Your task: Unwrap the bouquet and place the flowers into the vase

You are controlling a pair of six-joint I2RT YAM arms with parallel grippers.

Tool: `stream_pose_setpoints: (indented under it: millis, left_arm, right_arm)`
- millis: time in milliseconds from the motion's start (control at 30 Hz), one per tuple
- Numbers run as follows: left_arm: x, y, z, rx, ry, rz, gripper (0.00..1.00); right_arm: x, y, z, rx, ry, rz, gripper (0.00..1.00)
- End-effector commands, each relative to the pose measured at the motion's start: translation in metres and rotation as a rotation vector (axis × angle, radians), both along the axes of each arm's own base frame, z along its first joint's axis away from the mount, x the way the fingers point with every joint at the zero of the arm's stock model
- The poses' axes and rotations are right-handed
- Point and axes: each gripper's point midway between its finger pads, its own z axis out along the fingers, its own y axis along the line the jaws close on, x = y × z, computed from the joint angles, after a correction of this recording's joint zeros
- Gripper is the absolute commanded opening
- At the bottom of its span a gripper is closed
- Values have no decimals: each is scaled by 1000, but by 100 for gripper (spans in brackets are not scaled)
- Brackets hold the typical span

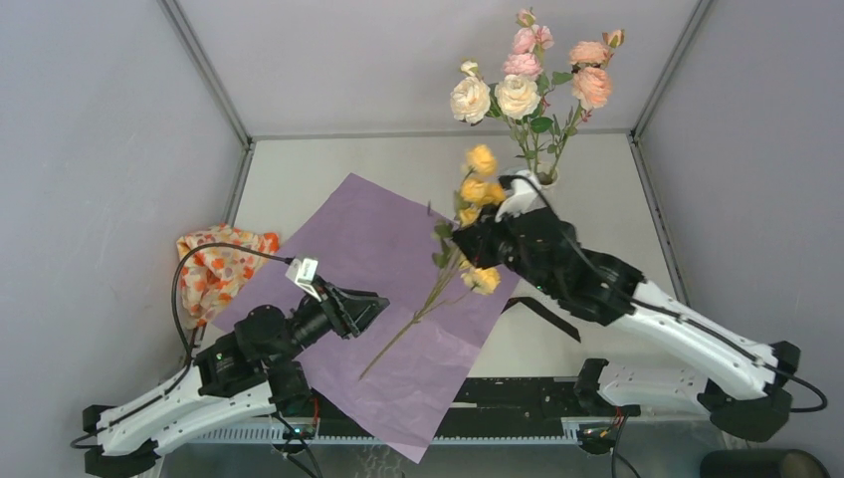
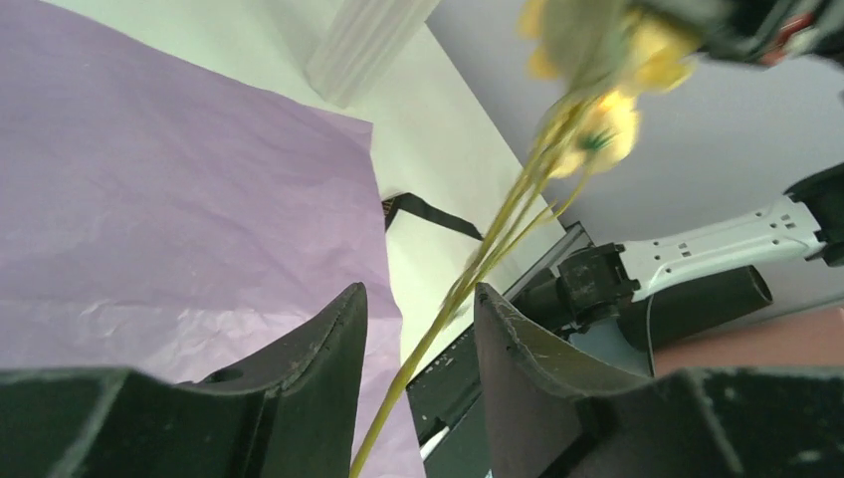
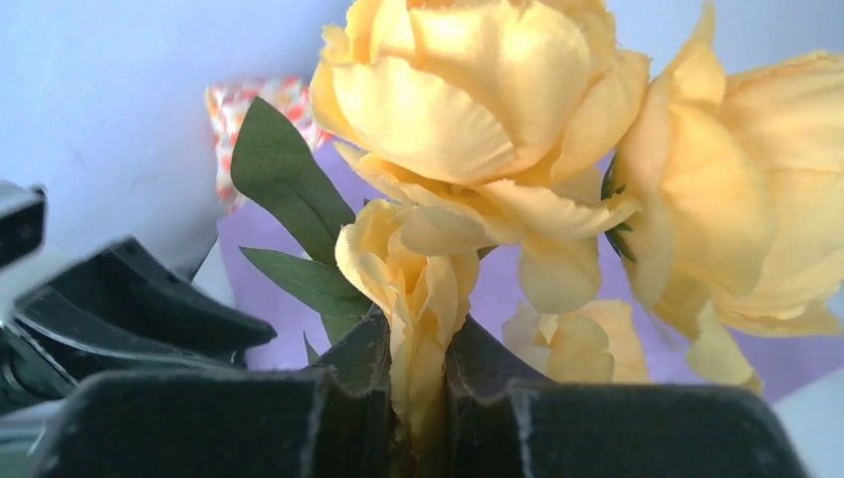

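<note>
My right gripper (image 1: 462, 239) (image 3: 419, 351) is shut on a yellow flower's head (image 3: 423, 299), and it holds the yellow flowers (image 1: 480, 189) up over the table. Their long green stem (image 1: 413, 321) slants down over the lilac paper sheet (image 1: 368, 249), which lies flat. My left gripper (image 1: 376, 305) (image 2: 418, 304) is open, and in its wrist view the stem (image 2: 438, 329) runs through the gap between the fingers without being pinched. Cream and pink flowers (image 1: 518, 80) stand in the white vase (image 1: 548, 179), which my right arm mostly hides. The vase's ribbed base (image 2: 363, 40) shows in the left wrist view.
An orange floral-patterned cloth (image 1: 224, 264) lies bunched at the left wall. A black ribbon (image 1: 542, 314) (image 2: 428, 211) lies on the table right of the paper. Grey walls close in the table on three sides.
</note>
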Motion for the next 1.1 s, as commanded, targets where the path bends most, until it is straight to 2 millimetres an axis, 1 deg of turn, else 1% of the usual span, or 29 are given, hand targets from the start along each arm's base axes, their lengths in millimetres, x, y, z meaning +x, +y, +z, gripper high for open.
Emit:
stream_pose_setpoints:
  millis: [0, 133, 267, 333, 433, 567, 667, 800, 933, 1067]
  left_arm:
    - [5, 12, -11, 21, 29, 62, 49]
    - [7, 12, -15, 29, 38, 74, 49]
    - [8, 10, -17, 46, 39, 75, 48]
    - [9, 9, -17, 51, 39, 76, 48]
    - [9, 9, -17, 54, 36, 77, 48]
    - [10, 9, -19, 58, 38, 82, 48]
    - [11, 8, -20, 59, 40, 82, 48]
    - [11, 8, -21, 62, 42, 81, 48]
    - [10, 8, -20, 57, 41, 80, 48]
    - [10, 8, -20, 52, 41, 80, 48]
  right_arm:
    - [14, -71, 81, 0, -210, -223, 0]
    - [14, -131, 131, -22, -332, -399, 0]
    - [7, -188, 170, -37, -417, -576, 0]
    - [2, -213, 185, -37, -453, -651, 0]
    - [-7, -244, 204, -31, -487, -739, 0]
    - [-16, -279, 219, -64, -510, -849, 0]
    - [-22, -297, 227, -85, -519, -910, 0]
    - [-27, -316, 238, -121, -530, -969, 0]
    - [-30, -326, 246, -138, -543, -1008, 0]
    - [-30, -331, 247, -187, -548, -1052, 0]
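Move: The right hand keeps hold of the yellow flowers. The vase they are meant for stands about 16 cm ahead of this hand and 17 cm to its right, its middle some 19 cm lower. The blooms already in the vase are about 18 cm ahead, 14 cm right and 13 cm above the hand. The black ribbon lies level with the hand, 18 cm right and 30 cm below. From the left hand, the vase is roughly 25 cm ahead, 28 cm right and 13 cm lower. Sweeping right and climbing at once, the right hand swings the pinched yellow flowers about 32 cm rightward and 24 cm up, past the vase to its right side, fast at first and then slowing. On the way the wrist turns nearly 60 degrees clockwise and tips the fingers up some 30 degrees, bringing the trailing stems round towards the vase; the fingers keep their grip. ##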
